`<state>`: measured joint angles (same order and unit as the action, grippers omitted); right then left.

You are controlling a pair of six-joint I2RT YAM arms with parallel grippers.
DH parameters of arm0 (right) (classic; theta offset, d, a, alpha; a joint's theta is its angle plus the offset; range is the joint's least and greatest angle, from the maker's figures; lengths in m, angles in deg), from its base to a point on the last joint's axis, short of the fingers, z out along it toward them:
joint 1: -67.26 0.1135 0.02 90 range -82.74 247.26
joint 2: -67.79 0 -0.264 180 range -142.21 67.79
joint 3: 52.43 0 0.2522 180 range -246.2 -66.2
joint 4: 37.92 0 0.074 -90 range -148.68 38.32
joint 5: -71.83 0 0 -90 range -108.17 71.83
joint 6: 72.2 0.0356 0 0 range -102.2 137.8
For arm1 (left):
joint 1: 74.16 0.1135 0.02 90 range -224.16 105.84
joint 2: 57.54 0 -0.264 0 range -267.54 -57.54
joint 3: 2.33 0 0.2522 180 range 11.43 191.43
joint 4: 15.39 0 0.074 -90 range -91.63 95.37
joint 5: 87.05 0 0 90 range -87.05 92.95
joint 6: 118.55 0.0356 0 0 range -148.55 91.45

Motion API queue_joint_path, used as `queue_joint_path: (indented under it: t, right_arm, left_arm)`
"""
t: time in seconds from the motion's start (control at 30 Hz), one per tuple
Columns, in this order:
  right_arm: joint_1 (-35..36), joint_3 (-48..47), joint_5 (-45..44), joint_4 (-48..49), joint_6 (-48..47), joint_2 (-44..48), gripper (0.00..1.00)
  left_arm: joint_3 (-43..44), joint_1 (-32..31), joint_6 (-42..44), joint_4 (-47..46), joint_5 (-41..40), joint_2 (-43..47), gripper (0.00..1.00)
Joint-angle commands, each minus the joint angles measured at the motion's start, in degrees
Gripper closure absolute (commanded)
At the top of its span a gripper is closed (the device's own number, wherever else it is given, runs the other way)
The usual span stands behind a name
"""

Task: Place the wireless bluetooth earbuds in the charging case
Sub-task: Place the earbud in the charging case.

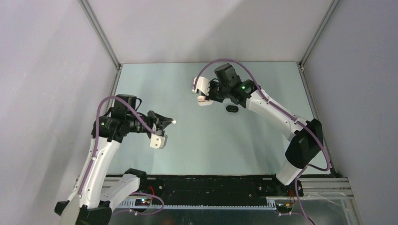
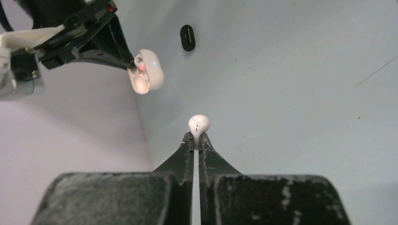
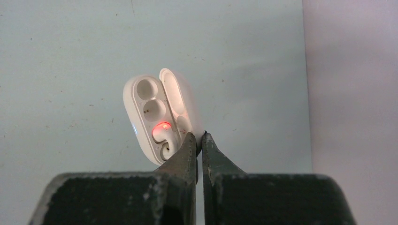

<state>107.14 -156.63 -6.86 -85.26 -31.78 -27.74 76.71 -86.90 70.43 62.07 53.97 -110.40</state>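
My left gripper (image 2: 197,138) is shut on a white earbud (image 2: 199,124), pinching its stem so the round head sticks out past the tips; from above it hangs over the table's left half (image 1: 174,122). My right gripper (image 3: 200,138) is shut on the edge of the open white charging case (image 3: 155,117), held in the air at the back middle (image 1: 204,100). In the case, one white earbud (image 3: 164,140) sits in the near socket beside a red light. The far socket (image 3: 149,101) is bare. The case (image 2: 148,75) hangs beyond and right of the held earbud, apart from it.
A small black oval case (image 1: 231,108) lies on the pale table just right of the right gripper, also visible from the left wrist (image 2: 187,37). Grey walls close in on the left, right and back. A black rail (image 1: 211,185) runs along the near edge.
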Motion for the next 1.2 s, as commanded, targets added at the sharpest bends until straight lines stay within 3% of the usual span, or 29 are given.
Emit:
queue_joint_path:
  t: [0.0,0.3,0.37,0.43,0.57,0.63,1.03,1.17]
  right_arm:
    - [-0.39,-0.44,0.88,0.84,1.02,2.4,1.0]
    - [-0.79,-0.73,1.83,0.96,0.96,2.08,1.0]
    - [-0.42,-1.13,1.88,1.15,0.52,1.88,1.0]
    - [0.38,-1.63,1.29,1.26,-1.1,1.54,1.0]
    - [1.42,-1.76,-0.04,2.44,-5.68,1.56,1.0]
    - [1.64,-1.68,0.06,3.23,-8.84,1.6,1.0]
    - [4.67,-5.49,2.29,3.15,-23.61,-0.85,1.0]
    - [5.32,-6.41,4.84,-0.05,-26.74,-0.7,1.0]
  left_arm:
    - [-1.46,-0.06,12.72,-0.96,1.2,0.99,1.0]
    - [0.01,-0.16,9.43,-1.01,2.4,-0.34,1.0]
    - [3.64,-0.2,1.24,-1.07,3.76,-2.72,1.0]
    - [10.04,-1.19,-17.33,-1.08,1.82,-7.21,1.0]
    - [25.77,-3.47,-45.48,-0.99,-6.68,-19.01,1.0]
    - [32.45,-3.58,-53.07,-0.14,-7.92,-23.8,1.0]
    - [47.26,-7.83,-62.84,11.36,-11.1,-39.86,1.0]
    - [47.01,-8.15,-63.18,13.28,-11.21,-41.26,1.0]
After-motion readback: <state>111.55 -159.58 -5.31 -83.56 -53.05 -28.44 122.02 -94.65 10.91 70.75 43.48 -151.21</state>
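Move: Ahead and to the right of the left hand, which already pinches the white earbud, the open charging case lies about 14 cm farther out, 13 cm to the right and 4 cm lower. The right fingers already hold that case by its lid, its middle some 2 cm left of them and 1 cm below. The black case rests on the table, roughly 25 cm ahead, 27 cm right and 26 cm below the left hand. Bringing the pinched earbud to the open case, the left hand, after lingering, swings forward about 10 cm and right 5 cm, rising first and then sinking towards the empty slots, its wrist rolling some 60 degrees about the fingers, which keep pointing right and down. The right hand, rolling more gently, carries the case left and up to meet it. Both grips stay shut. ##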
